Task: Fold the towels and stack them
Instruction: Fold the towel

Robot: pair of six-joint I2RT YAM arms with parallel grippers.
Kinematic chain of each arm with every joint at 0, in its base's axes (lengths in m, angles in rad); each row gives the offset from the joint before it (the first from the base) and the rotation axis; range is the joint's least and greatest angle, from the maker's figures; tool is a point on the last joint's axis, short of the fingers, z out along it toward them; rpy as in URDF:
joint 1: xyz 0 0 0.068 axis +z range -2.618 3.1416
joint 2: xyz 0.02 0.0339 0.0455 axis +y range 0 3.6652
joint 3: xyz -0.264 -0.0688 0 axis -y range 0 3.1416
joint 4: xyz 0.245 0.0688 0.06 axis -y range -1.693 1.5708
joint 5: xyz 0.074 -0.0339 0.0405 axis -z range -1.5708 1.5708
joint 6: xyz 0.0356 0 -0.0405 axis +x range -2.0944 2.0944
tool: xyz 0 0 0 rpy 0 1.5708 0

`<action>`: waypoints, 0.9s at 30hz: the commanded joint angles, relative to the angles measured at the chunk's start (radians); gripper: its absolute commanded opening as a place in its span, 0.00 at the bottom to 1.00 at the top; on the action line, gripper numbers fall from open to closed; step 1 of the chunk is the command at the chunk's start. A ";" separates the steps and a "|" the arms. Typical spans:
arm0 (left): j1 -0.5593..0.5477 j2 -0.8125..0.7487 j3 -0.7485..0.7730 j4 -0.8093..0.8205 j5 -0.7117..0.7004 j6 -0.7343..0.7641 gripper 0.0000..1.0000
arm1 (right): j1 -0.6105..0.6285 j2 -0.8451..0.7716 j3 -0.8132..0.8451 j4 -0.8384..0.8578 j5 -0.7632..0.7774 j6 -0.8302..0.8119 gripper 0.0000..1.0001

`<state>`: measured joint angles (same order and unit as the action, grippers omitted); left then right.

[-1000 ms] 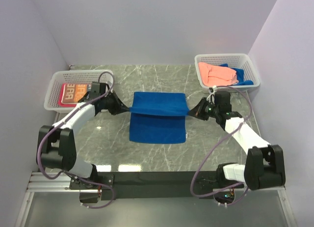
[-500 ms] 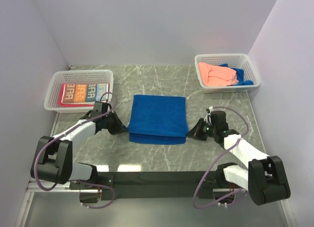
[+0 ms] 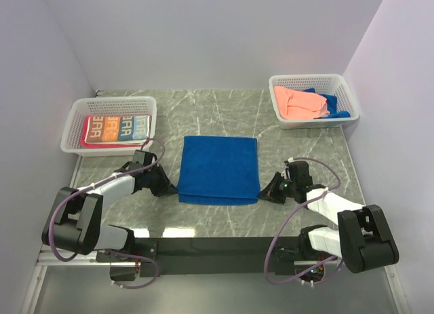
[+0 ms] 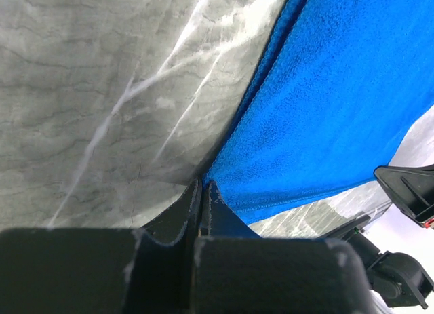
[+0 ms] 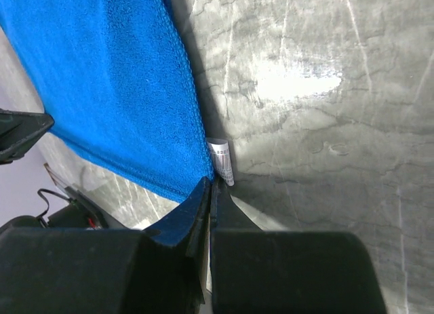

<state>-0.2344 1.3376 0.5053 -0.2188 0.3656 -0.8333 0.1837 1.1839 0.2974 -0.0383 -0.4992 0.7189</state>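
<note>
A deep blue towel lies flat on the marble table, folded in half with its doubled edge away from the arms. My left gripper is shut on its near left corner, low to the table. At the near right corner my right gripper is shut too, with a white label sticking out beside the tips. A printed orange and blue towel lies folded in the left basket. A salmon towel and another blue one sit crumpled in the right basket.
A white mesh basket stands at the table's left edge and a second one at the back right. Purple walls close in on three sides. The black rail of the arm bases runs along the near edge.
Both grippers have carried the towel's lifted edge toward the near side and down. The towel has gone from half raised to folded flat on the table.
</note>
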 commanded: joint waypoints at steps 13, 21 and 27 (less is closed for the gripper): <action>-0.029 -0.159 0.165 -0.168 -0.148 0.008 0.01 | -0.001 -0.165 0.160 -0.189 0.103 -0.072 0.00; -0.066 -0.273 0.174 -0.246 -0.162 -0.021 0.01 | 0.005 -0.277 0.167 -0.271 0.090 -0.067 0.00; -0.085 -0.307 0.063 -0.208 -0.143 -0.047 0.01 | 0.017 -0.314 0.089 -0.262 0.074 -0.047 0.00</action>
<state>-0.3126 1.0382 0.6292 -0.4252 0.2527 -0.8616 0.1944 0.8875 0.4263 -0.2771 -0.4397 0.6731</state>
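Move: Both hands already pinch the near corners of the blue towel's upper layer, barely above the table; the matching lower-layer corner lies about 3 cm back and 1 cm to the right of the left hand, and about 3 cm back and 1 cm to the left of the right. The towel's middle is roughly 7 cm ahead and 12 cm inward of each hand. A white tag sits 1 cm ahead of the right hand, and the left basket is some 20 cm ahead and 19 cm left of the left hand. From just above the table both hands lift the pinched near edge of the upper layer together, rising about 8 cm and swinging some 3 cm forward over the towel before easing 1 to 2 cm back towards the lower layer's near edge. The fingers stay shut on the corners and tip up by a little over 10 degrees as they climb, the rise flattening out at the end with the edge kept stretched between the hands. ##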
